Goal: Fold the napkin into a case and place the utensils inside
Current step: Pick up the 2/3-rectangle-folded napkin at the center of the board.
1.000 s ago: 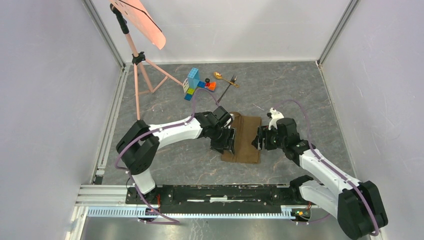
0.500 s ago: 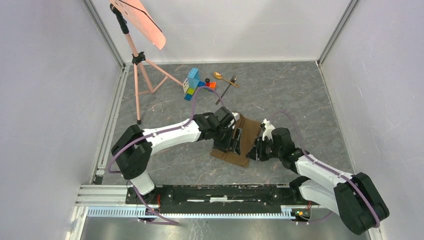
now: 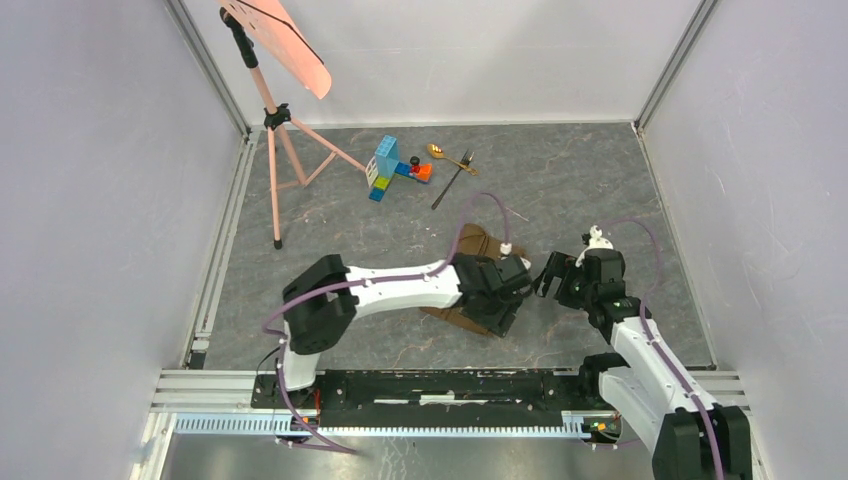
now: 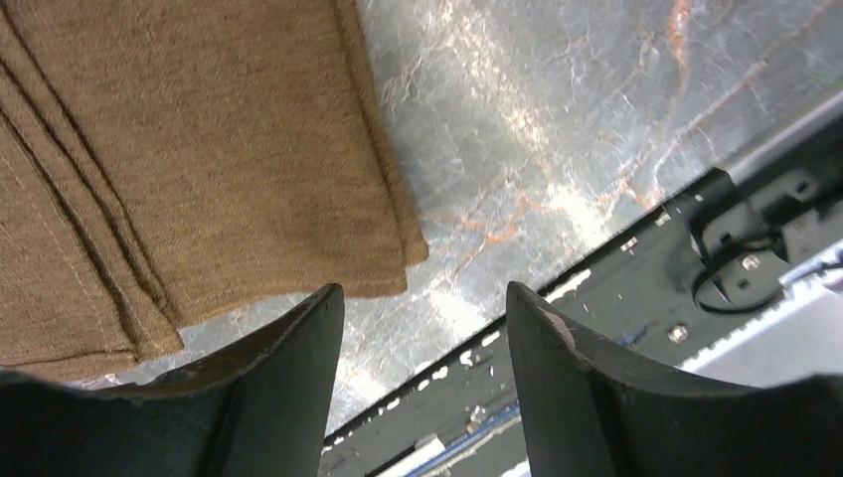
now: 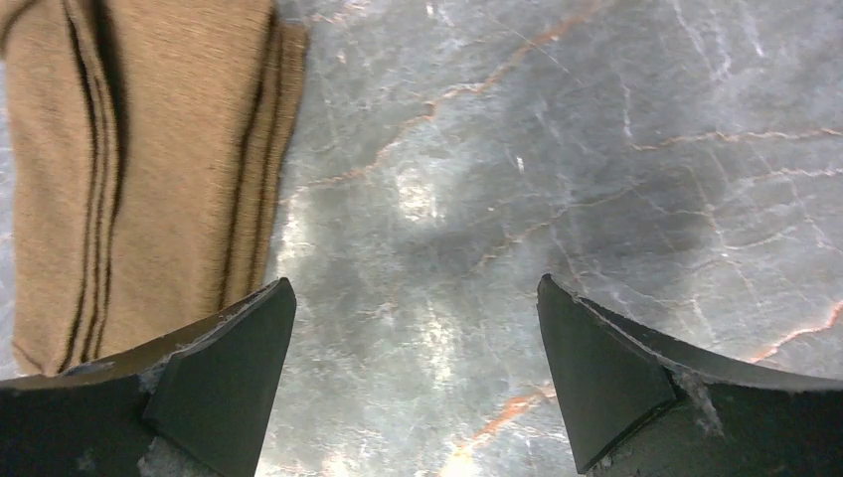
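The brown napkin [image 3: 480, 243] lies folded into a broad rectangle mid-table, slightly askew, and my left arm hides its middle. Over its near right corner hovers my left gripper [image 3: 498, 312], open and empty; the left wrist view has the napkin [image 4: 199, 149] up left of the open left gripper [image 4: 422, 298]. My right gripper [image 3: 550, 280] stands wide open just right of the napkin, over bare table. In the right wrist view the napkin [image 5: 149, 149] lies left of that right gripper [image 5: 413, 288]. The gold spoon [image 3: 438, 152] and dark fork [image 3: 455, 178] rest at the back.
Colourful toy blocks [image 3: 392, 165] sit left of the utensils. A pink tripod stand [image 3: 285, 150] rises at the back left. The black base rail [image 3: 440, 385] runs along the near edge, close below the napkin. Walls enclose the table on three sides.
The left gripper has swept right across the napkin to its near right corner. The right gripper opened wide and drew back to the right, off the cloth. The napkin turned askew.
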Robot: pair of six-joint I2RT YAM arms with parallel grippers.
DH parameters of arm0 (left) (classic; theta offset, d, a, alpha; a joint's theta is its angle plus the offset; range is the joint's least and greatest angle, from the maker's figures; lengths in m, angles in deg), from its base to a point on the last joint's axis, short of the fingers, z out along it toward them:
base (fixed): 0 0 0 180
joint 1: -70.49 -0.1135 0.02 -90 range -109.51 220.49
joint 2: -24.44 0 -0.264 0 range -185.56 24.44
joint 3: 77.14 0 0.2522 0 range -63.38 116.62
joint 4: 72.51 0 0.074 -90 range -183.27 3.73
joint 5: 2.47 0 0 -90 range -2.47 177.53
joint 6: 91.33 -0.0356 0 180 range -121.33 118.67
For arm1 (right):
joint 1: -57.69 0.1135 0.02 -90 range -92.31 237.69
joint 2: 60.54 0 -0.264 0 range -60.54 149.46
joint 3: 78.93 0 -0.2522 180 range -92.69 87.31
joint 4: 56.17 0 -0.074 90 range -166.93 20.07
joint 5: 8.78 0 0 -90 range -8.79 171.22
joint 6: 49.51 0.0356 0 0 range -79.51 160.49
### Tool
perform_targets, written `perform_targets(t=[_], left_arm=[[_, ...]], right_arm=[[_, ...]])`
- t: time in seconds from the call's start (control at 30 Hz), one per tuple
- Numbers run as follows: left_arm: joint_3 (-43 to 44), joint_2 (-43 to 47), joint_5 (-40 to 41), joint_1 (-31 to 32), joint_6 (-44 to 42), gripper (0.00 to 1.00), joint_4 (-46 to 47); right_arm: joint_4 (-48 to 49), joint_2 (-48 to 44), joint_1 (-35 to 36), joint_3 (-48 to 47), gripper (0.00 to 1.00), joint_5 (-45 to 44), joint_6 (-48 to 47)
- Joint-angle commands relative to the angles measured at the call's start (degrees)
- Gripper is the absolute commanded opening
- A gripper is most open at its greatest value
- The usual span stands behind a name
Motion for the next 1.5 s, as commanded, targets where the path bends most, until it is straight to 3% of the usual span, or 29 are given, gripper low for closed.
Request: perform_targets(t=[0.0,0.3,0.43,0.63,0.8,1.07,1.23,1.47], left_arm=[[8.42,-6.5,11.41,2.95,-4.11,0.67,-8.85],[16.39,-15.05,15.1,4.39,-3.39,0.61,-13.33],[18.7,-18.58,17.64,4.57,-2.51,0.53,-16.52],[17.67,-18.15,22.99,4.55,-0.84,0.2,-17.38],[16.67,-13.02,22.07,4.55,-0.89,0.07,-15.69],[15.65,-8.05,19.41,4.46,-1.52,0.03,-14.91],[15.42,-7.32,19.54,4.37,-1.87,0.03,-14.76],[15.06,-7.11,19.14,4.24,-1.86,0.02,-14.38]], right_arm=[[-2.14,1.07,-2.35,-1.48,0.98,1.38,-3.41],[0.55,1.42,-2.3,0.79,0.96,5.81,-5.27],[1.16,1.08,-2.32,1.22,0.96,7.48,-6.56],[4.92,2.54,-2.35,2.59,0.98,10.62,-6.34],[15.76,7.35,-2.69,5.52,0.98,18.29,-0.13],[38.37,17.37,-2.21,9.35,0.98,25.87,14.49],[45.99,24.42,2.39,10.21,0.91,25.64,20.85],[52.25,25.65,2.83,13.79,0.7,21.19,24.65]])
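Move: Just below the left hand, the folded napkin's near right corner lies about 2 cm ahead and some 5 cm down; the napkin's middle is about 9 cm ahead and 5 cm left. From the left hand, the fork lies some 33 cm ahead and 9 cm left, the spoon 5 cm beyond it. From the right hand, the napkin's right edge lies about 8 cm left, level fore and aft, 3 cm down. Sinking about 4 cm and edging forward as its fingers swing to point straighter down, the left hand closes on the napkin's layered near right corner, then raises the pinched corner some 4 cm. The open right hand, nearly still at first, sweeps about 9 cm left to the napkin's right edge, rolling some 30 degrees with its left side rising, and only starts to close. ##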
